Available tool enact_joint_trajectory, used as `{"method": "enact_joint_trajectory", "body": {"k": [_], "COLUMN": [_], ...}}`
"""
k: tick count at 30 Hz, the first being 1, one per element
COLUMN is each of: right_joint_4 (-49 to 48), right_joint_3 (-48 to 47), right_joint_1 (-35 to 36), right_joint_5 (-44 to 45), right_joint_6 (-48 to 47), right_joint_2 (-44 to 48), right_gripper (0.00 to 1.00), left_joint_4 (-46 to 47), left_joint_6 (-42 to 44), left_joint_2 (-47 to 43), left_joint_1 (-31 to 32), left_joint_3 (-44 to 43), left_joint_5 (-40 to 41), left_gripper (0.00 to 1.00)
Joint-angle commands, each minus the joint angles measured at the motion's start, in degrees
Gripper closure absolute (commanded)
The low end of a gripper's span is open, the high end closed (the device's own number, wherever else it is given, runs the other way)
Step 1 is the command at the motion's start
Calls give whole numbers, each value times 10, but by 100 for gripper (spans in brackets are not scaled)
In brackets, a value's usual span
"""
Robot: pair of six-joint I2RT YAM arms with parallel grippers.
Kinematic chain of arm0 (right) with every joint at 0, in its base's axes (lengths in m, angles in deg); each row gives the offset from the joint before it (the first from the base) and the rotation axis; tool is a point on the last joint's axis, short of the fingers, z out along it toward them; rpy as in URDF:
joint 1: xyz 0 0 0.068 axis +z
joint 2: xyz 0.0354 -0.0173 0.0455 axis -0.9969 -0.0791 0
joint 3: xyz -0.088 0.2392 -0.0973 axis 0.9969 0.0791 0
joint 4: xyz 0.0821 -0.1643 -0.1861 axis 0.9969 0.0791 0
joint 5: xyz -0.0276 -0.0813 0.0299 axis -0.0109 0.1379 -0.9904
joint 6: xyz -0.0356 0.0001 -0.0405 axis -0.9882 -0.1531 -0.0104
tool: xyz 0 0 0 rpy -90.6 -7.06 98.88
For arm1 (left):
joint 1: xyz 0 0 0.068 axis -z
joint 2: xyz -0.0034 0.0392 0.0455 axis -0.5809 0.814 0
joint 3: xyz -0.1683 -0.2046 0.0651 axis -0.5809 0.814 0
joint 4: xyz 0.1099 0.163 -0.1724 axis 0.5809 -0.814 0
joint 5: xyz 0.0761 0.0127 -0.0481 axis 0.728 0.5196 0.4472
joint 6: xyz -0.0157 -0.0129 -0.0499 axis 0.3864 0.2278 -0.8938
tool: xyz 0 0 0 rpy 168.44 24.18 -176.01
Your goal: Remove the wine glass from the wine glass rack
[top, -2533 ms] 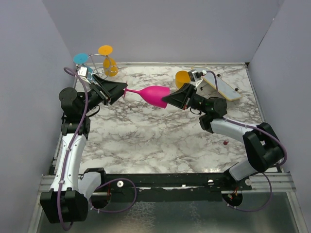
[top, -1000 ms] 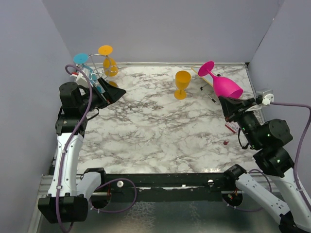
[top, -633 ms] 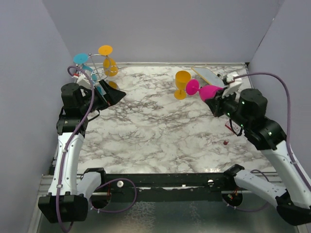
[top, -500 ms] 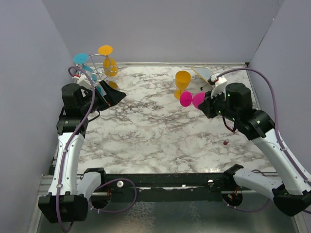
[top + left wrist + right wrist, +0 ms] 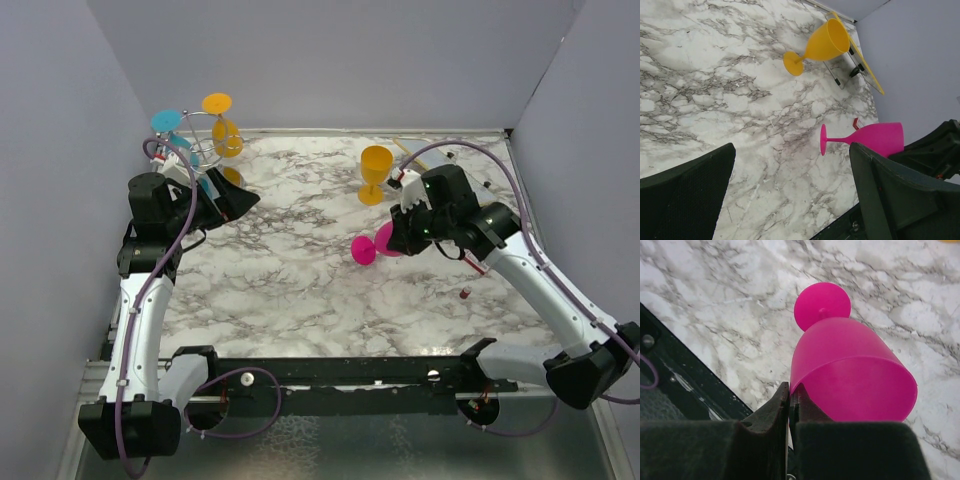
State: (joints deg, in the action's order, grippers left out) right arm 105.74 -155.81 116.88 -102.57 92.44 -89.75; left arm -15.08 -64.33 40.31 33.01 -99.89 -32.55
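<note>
The wine glass rack [image 5: 197, 119] is a thin wire stand at the back left, with a blue glass [image 5: 166, 121] and an orange glass [image 5: 226, 135] hanging on it. My left gripper [image 5: 238, 196] hangs open just in front of the rack with nothing in it [image 5: 790, 190]. A pink wine glass [image 5: 373, 244] is off the rack, over the middle right of the table. My right gripper [image 5: 398, 238] is shut on the rim of this pink glass [image 5: 850, 375], one finger inside the bowl and one outside [image 5: 790, 396]. The glass is tilted, its foot [image 5: 823, 139] low over the marble.
A second orange glass [image 5: 376, 172] stands upright on the marble behind the pink one, also seen in the left wrist view [image 5: 820, 46]. A flat board with a yellow edge [image 5: 865, 67] lies at the back right. A small red object [image 5: 465, 293] lies near the right arm.
My right arm has swung the pink glass from the right side forward and down toward the table's middle, foot now leading. The left arm has moved down a little and opened wider.
</note>
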Motion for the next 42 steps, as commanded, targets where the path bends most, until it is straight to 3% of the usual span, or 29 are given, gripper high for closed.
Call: {"method": "enact_joint_trajectory", "body": {"k": [1, 12, 23, 42], "right_joint_4": [31, 55, 51, 49], "right_joint_3": [6, -20, -111, -254], "right_joint_1": [5, 5, 5, 5], "right_joint_5": [97, 252, 276, 283], "right_joint_6": [9, 22, 19, 6], "right_joint_2": [-15, -65, -219, -361], "right_gripper": [99, 99, 99, 99], "left_joint_4": [1, -12, -33, -55], "left_joint_6": [15, 26, 46, 68], "left_joint_2": [-2, -8, -9, -6], "left_joint_1": [2, 9, 30, 60], "left_joint_3": [2, -4, -19, -36], "left_joint_5": [12, 18, 36, 66], "left_gripper": [1, 1, 1, 1]}}
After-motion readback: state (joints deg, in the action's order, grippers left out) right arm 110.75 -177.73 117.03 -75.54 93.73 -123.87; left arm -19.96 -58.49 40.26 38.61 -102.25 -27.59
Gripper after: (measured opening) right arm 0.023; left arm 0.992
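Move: The right hand, already pinching the pink wine glass by its rim, has its open patch of table about 14 cm ahead, 2 cm to its right and 22 cm below. The yellow glass stands some 22 cm ahead, 2 cm left and 14 cm below; the tilted board is about 28 cm ahead, 18 cm right and 15 cm lower. From the left hand, that patch is roughly 6 cm ahead, 30 cm right, 27 cm below. Right hand lowers the pink glass rightward, then about 13 cm forward towards the yellow glass, rolling 30 degrees. ##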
